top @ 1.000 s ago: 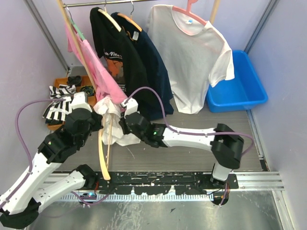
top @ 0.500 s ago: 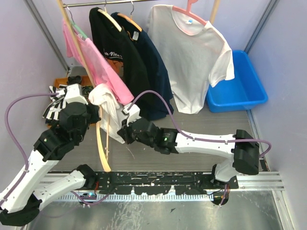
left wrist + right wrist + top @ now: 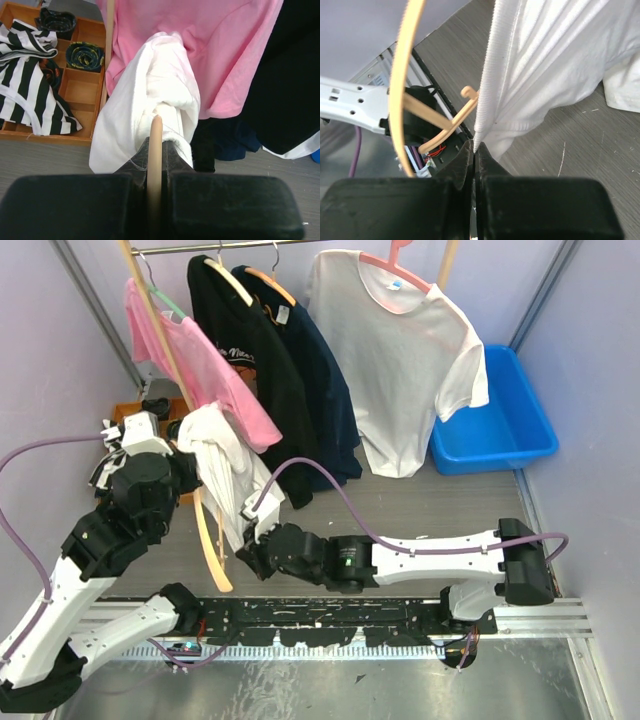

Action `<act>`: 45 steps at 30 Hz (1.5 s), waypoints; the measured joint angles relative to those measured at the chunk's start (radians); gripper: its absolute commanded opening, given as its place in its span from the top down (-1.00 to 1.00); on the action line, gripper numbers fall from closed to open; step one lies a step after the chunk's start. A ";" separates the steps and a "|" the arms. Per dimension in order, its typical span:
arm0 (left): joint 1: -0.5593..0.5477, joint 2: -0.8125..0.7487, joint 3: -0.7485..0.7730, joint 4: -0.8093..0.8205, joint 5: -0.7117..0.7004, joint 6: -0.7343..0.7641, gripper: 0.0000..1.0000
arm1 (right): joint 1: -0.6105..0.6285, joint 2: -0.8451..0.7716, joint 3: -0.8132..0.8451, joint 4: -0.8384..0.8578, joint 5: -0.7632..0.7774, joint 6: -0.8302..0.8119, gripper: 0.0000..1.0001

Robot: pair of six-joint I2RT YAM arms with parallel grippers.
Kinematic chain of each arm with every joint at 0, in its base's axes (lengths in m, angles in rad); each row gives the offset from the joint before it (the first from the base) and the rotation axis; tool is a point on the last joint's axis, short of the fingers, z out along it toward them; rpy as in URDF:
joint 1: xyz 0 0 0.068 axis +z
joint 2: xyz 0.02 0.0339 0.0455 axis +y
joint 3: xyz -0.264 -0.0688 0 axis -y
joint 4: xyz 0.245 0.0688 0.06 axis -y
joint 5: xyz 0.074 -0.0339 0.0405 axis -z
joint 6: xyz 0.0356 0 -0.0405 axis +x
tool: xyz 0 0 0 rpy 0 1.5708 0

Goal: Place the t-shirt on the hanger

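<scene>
My left gripper (image 3: 188,468) is shut on one arm of the light wooden hanger (image 3: 213,552), which curves down toward the table's near edge. In the left wrist view the hanger's arm (image 3: 156,134) runs between the closed jaws of that gripper (image 3: 156,146) into the bunched white t-shirt (image 3: 165,75). The t-shirt (image 3: 225,465) hangs over the hanger's upper end. My right gripper (image 3: 250,548), low beside the hanger, is shut on the shirt's ribbed edge (image 3: 487,90). The gripper (image 3: 476,146) pinches that edge at its lowest point. The hanger (image 3: 399,90) shows to its left.
A rail at the back holds a pink t-shirt (image 3: 215,375), dark t-shirts (image 3: 275,370) and a white t-shirt on a pink hanger (image 3: 400,360). A blue bin (image 3: 505,425) stands at the right. A wooden tray (image 3: 122,415) with striped cloth (image 3: 118,468) sits at the left.
The left arm has lifted the hanger and shirt up and back. The right gripper has moved toward the near edge, drawing the shirt's edge outward, and its arm has stretched out low.
</scene>
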 measured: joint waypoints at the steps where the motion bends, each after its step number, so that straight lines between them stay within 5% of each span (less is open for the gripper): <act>1: 0.000 0.000 0.000 0.003 -0.006 0.002 1.00 | 0.016 -0.007 0.000 -0.002 0.014 0.000 0.98; 19: -0.008 -0.034 -0.014 0.050 -0.046 0.034 1.00 | 0.141 -0.030 -0.072 0.056 0.209 0.031 0.98; 45: -0.018 -0.009 -0.169 0.316 -0.174 0.136 1.00 | 0.180 0.026 -0.132 0.227 0.206 0.029 0.98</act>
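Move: My left hand holds the hanger, its far arm already in the bunched t-shirt, whose middle lies about 4 cm ahead, 6 cm right and 5 cm lower. The pink shirt hangs some 16 cm ahead and 5 cm right, the wooden tray about 14 cm ahead, 15 cm left, far below. From my right hand, pinching the shirt's edge, the hanger's near end is roughly 6 cm back, 5 cm left; the shirt's middle is 14 cm ahead, 4 cm left. With my right fingers still shut on the t-shirt's edge, I haul it back about 5 cm towards the hanger's near end, rising slightly, then sinking some 3 cm and easing left late on. My left hand keeps its grip on the hanger, lifts slightly and settles again, then pushes forward 2 to 3 cm, its fingers tipping up and swinging counter-clockwise by under 10 degrees. ##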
